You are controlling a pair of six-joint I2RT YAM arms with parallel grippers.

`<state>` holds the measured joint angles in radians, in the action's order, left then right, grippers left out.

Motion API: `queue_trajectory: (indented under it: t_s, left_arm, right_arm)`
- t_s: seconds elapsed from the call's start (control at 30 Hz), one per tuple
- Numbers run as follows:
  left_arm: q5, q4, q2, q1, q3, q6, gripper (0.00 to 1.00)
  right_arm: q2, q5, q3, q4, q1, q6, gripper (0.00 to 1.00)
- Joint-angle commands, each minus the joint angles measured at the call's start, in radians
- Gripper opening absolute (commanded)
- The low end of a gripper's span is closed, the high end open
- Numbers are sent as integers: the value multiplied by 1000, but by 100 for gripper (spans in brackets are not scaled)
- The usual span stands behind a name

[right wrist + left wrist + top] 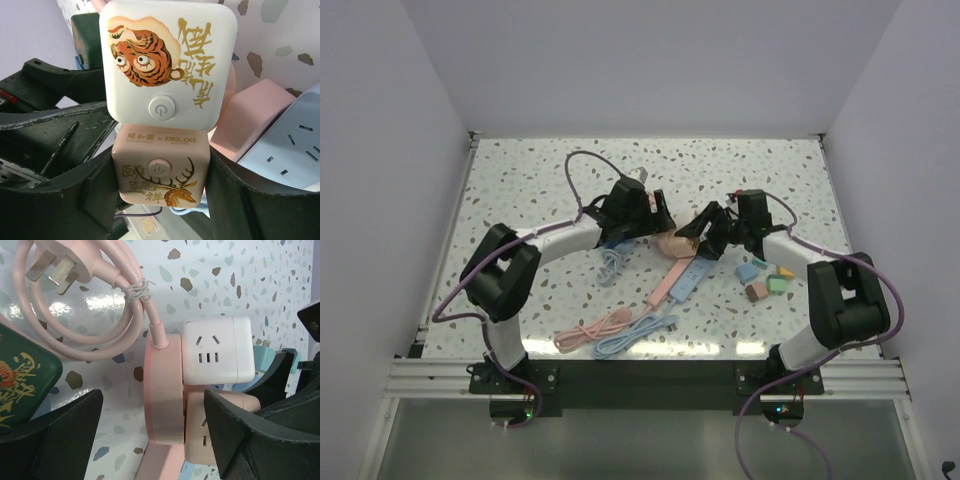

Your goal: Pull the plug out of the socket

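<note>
A pink cube plug (157, 172) with a deer print sits plugged into the flat pink socket (164, 390), under a white tiger-print cube (167, 65) plugged in beside it. My right gripper (159, 186) is shut on the pink cube, its fingers (75, 190) pressed against both of the cube's sides. My left gripper (154, 412) is open and straddles the socket and the pink cube (200, 432). Its left finger stands well apart from the socket's edge. From above, both grippers (645, 222) (705, 238) meet over the socket (670, 243) at mid-table.
The socket's pink cable coils to a three-pin plug (57, 262). A dark green cube (25, 380) lies by my left finger. A blue power strip (685, 280), pink (595, 330) and blue (635, 335) cable bundles and small coloured blocks (768, 280) lie nearer the arm bases.
</note>
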<state>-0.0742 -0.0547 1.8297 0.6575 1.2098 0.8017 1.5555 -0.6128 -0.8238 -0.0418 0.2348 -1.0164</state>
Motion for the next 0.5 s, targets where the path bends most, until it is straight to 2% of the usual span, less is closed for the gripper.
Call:
queue_trajectory:
  t_s: [0.0,0.1,0.27,0.37,0.43,0.47]
  left_arm:
    - [11,-7,43,30,45,36,86]
    - [-15,4,68,48,65,50,86]
    - [8,-4,82,71,74,63,84]
    - [22,4,79,74,63,70,76]
    - [39,9,74,76,54,70,64]
    - [39,19,72,76,50,71,51]
  right_arm:
    - [-74,-88,15,229,-2,-100,0]
    - [-106,-59,48,270,-2,-123,0]
    - [-112,-51,109,454,-2,-252,0]
    - [-118,-44,135,532,0,-295,0]
    - [-115,-44,138,556,-2,-323,0]
    - [-117,-44,138,557,-2,-332,0]
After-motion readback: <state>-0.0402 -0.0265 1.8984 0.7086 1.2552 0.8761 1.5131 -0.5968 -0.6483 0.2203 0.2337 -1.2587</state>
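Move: The pink corded socket base is about 3 cm to the left hand's right, 1 cm back and 2 cm lower. The white tiger plug is roughly 6 cm to that hand's right and 1 cm back, the held deer plug 7 cm right and 4 cm back, and the green cube some 7 cm left and 3 cm ahead. From the right hand, already gripping the deer plug, the socket base is about 3 cm ahead and 4 cm left. Bring the left gripper about 3 cm to the right, dipping some 1.5 cm on the way and easing slightly back up, so its open fingers straddle the pink socket base; then start closing them about its two faces, one finger beside the deer plug. Keep the right grip on the deer plug nearly in place, turning that wrist clockwise and rolling its left side up, some 10 degrees in all. ##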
